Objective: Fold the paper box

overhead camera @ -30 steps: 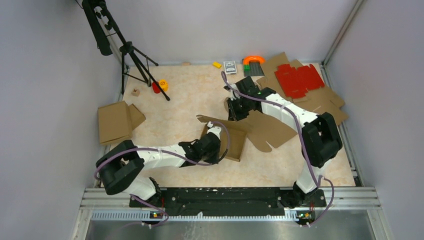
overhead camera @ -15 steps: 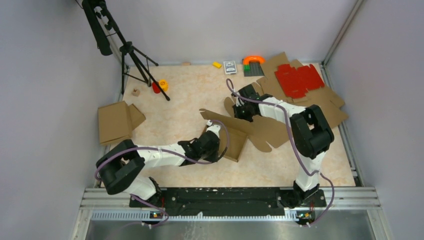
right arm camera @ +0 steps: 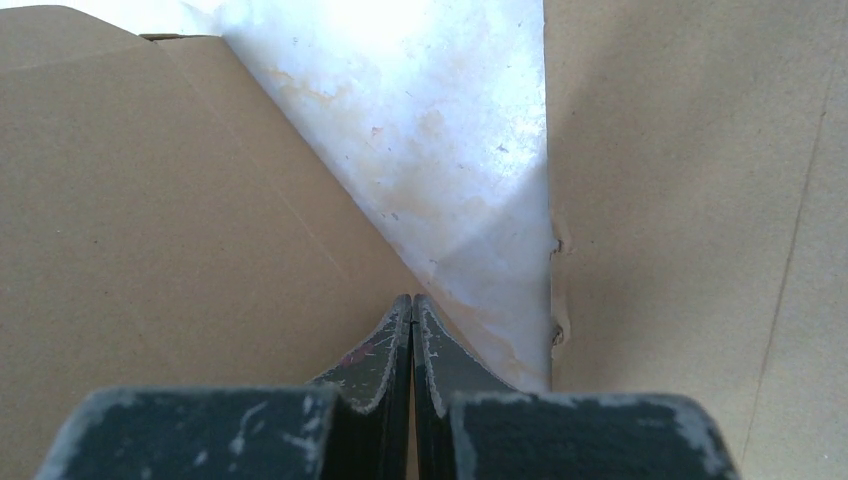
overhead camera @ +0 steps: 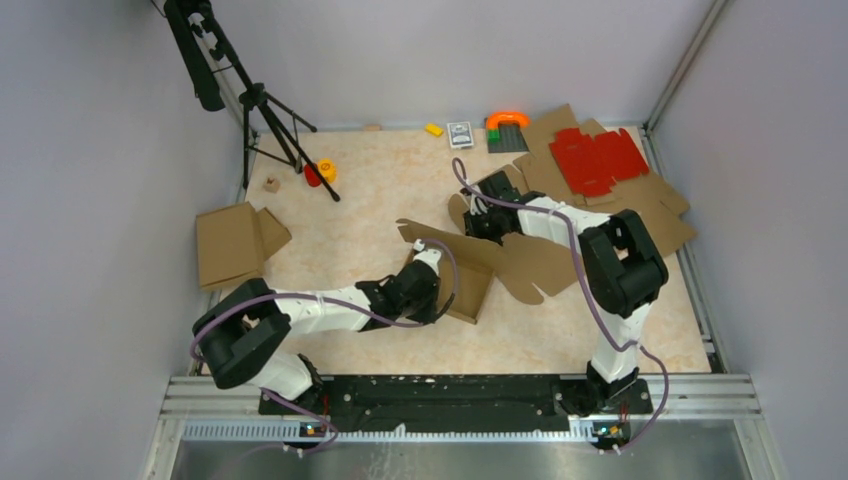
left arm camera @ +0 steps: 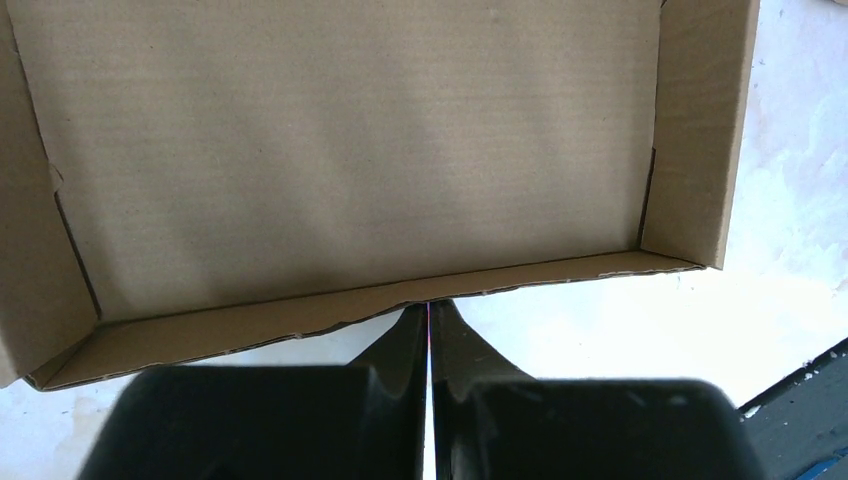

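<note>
The paper box [overhead camera: 545,262] is a brown die-cut cardboard piece lying mid-table, its left part folded into a shallow tray with raised walls [left arm camera: 340,150]. My left gripper [overhead camera: 432,275] is shut; its tips [left arm camera: 428,308] touch the bottom edge of the tray's near wall from outside. My right gripper [overhead camera: 478,225] is shut too. It sits at the box's far side, with its tips [right arm camera: 412,300] at the edge of a flat brown flap [right arm camera: 150,200], beside a wedge of bare table. Nothing shows between either pair of fingers.
A red die-cut sheet [overhead camera: 598,160] lies on spare brown cardboard [overhead camera: 655,205] at the back right. A folded cardboard box [overhead camera: 235,243] sits at the left edge. A black tripod [overhead camera: 265,110] stands back left. Small toys [overhead camera: 320,172] and an orange piece [overhead camera: 507,120] lie along the back.
The right arm lowered, and its gripper came down onto the box's far flap. The box's rear flap lifted slightly. The left arm barely moved.
</note>
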`<state>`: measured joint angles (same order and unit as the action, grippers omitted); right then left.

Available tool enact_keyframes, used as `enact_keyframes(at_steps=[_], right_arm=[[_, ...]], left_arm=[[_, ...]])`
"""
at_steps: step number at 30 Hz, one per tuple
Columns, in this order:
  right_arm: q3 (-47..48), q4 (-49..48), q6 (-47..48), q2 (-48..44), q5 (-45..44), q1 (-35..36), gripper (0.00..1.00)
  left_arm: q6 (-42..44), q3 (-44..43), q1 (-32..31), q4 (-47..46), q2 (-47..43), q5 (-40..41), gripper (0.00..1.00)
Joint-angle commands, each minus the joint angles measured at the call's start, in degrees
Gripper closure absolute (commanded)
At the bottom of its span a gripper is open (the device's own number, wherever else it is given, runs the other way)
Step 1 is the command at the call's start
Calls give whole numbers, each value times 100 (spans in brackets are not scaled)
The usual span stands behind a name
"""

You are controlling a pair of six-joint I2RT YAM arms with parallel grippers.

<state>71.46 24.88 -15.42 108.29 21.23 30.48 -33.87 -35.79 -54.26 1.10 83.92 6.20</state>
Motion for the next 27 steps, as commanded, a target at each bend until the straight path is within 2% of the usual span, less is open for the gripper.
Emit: enact_keyframes(at_steps=[1,6,8,18,22,24,27], right_arm=[[-171,1,-155,-265,368,111,100],[-180,-164,-290,-366,75,-208,100],[-125,-214,-328,-423,-150,-300,100],[225,-289,-341,-320,-306,-385,100],[235,-322,-331,-308,-266,-383,100],[237,-325,-307,-309,-246,-385,100],[221,-345,-291,-302,-164,-388,100]], left_arm=[[75,-84,38,-227,195,10,100],[57,-116,38,-134,51,-30,100],[49,-174,38,182,-65,-75,100],[160,-718,216,2033,-1413,-419,70],[591,-624,1002,2180,-2122,-673,53],[853,-556,1651,1961,-2318,-1244,41],[1230,-654,2488,1461,-2217,-2093,34]])
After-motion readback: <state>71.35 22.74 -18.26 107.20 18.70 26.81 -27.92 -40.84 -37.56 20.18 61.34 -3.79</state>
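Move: From the left hand, closed against the middle of the box's near wall, the raised lid panel is centred about 13 cm ahead, 3 cm right and 3 cm up; the tray's middle is some 6 cm ahead and 4 cm right, just below. From the right hand, the lid's middle is level, 5 cm left and barely lower; the tray's middle is 9 cm back, 5 cm left and 3 cm below. The loose cardboard sheets centre roughly 6 cm ahead of the right hand and 25 cm to its right. Upward and then leftward, the left hand comes off the outside of the box's near wall: it eases back a little, climbs some 10 cm and swings about 6 cm left and slightly forward over the tray's left corner, its shut fingers opening past halfway. The right hand, still closed at the lid's upper edge, gives way about 3 cm forward and 2 cm right, turning slightly clockwise. ##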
